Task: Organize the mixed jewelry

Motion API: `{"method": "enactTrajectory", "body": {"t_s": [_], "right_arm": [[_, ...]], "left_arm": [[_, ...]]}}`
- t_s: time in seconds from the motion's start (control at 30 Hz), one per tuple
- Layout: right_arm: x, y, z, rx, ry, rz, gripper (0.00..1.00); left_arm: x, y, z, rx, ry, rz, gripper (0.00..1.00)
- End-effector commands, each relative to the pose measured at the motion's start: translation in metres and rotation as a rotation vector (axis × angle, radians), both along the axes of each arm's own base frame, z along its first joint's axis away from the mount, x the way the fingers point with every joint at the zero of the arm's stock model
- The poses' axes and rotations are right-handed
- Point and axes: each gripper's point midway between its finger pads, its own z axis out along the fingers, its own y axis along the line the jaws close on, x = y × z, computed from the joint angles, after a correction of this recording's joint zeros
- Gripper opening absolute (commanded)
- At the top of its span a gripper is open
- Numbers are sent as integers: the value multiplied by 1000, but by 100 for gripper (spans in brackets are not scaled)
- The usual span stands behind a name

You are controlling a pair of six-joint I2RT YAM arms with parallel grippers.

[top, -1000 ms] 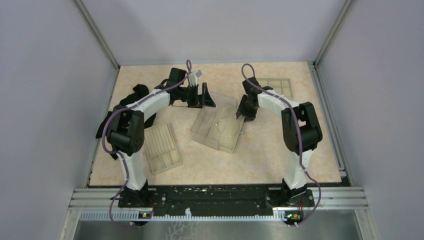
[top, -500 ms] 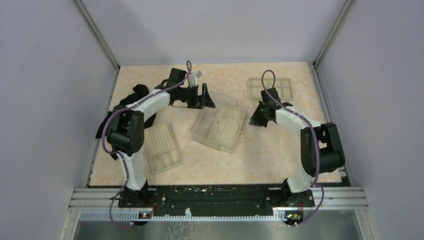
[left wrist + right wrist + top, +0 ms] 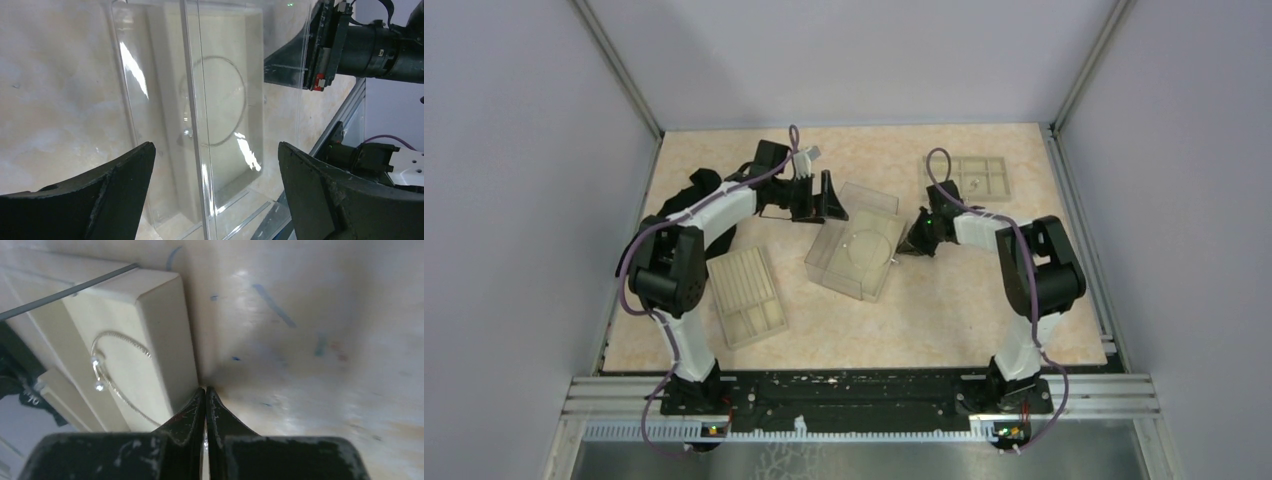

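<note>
A thin silver wire hoop (image 3: 871, 245) lies in the clear plastic box (image 3: 844, 275) at the table's middle. In the right wrist view the hoop (image 3: 123, 336) rests on a beige surface, its two bead ends close together. My right gripper (image 3: 906, 246) is shut, its tips (image 3: 206, 389) low at the box's right edge; a faint glint shows between the fingers, too small to name. My left gripper (image 3: 828, 192) is open behind the box. In its wrist view the raised clear lid's edge (image 3: 192, 115) stands between the wide jaws (image 3: 215, 146), with the hoop (image 3: 244, 97) seen through the plastic.
A beige compartmented tray (image 3: 951, 172) lies at the back right, with a tiny piece in one cell. A beige ridged tray (image 3: 746, 295) lies at the front left. A black object (image 3: 700, 186) lies behind the left arm. Grey walls close in three sides.
My right arm swung out to the right, then came back to the box's right edge, and its gripper shut. The left arm and the box's beige drawer shifted slightly left.
</note>
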Motion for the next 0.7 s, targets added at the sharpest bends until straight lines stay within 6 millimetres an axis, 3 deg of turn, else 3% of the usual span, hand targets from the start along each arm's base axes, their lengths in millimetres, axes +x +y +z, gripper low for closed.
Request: {"method": "enactTrajectory", "body": {"t_s": [0.0,0.13,0.3,0.4,0.47,0.57,0.67], "right_arm": [[30,61,45,189,-125,69,0],[36,83,57,253,-139,88,0],[35,72,60,200,-149,96,0],[29,45,63,95,-152,83,0],[28,21,71,16,-184,63,2],[25,-17,89,-62,-249,18,17],[17,-58,104,-129,-297,-47,29]], "left_arm": [[-13,-11,9,-55,16,-27,98],[-14,-14,10,-69,22,-22,98],[-6,-11,19,-49,-19,-3,98],[8,1,30,35,-78,52,98],[25,22,40,144,-115,160,98],[39,58,71,228,-133,327,98],[36,90,94,300,-192,460,98]]}}
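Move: My right hand, fingers already shut, is low beside the pale tray's right wall; the tray with the necklace has its middle about 5 cm left, level in depth. The clear box around it is centred some 8 cm left and 2 cm ahead; the small divided tray is about 12 cm right and 14 cm ahead. From my open left hand, that pale tray is some 6 cm right, 4 cm back and 10 cm below. With my closed right fingertips against the pale tray's right wall, I slide the tray about 5 cm left into the clear box, pause, then come free, drawing back right and upward while the fingers part a little. My left hand, wide open by the box's left edge, shifts barely 1 cm at first, then leaves late, forward, left and up about 6 cm in all. ##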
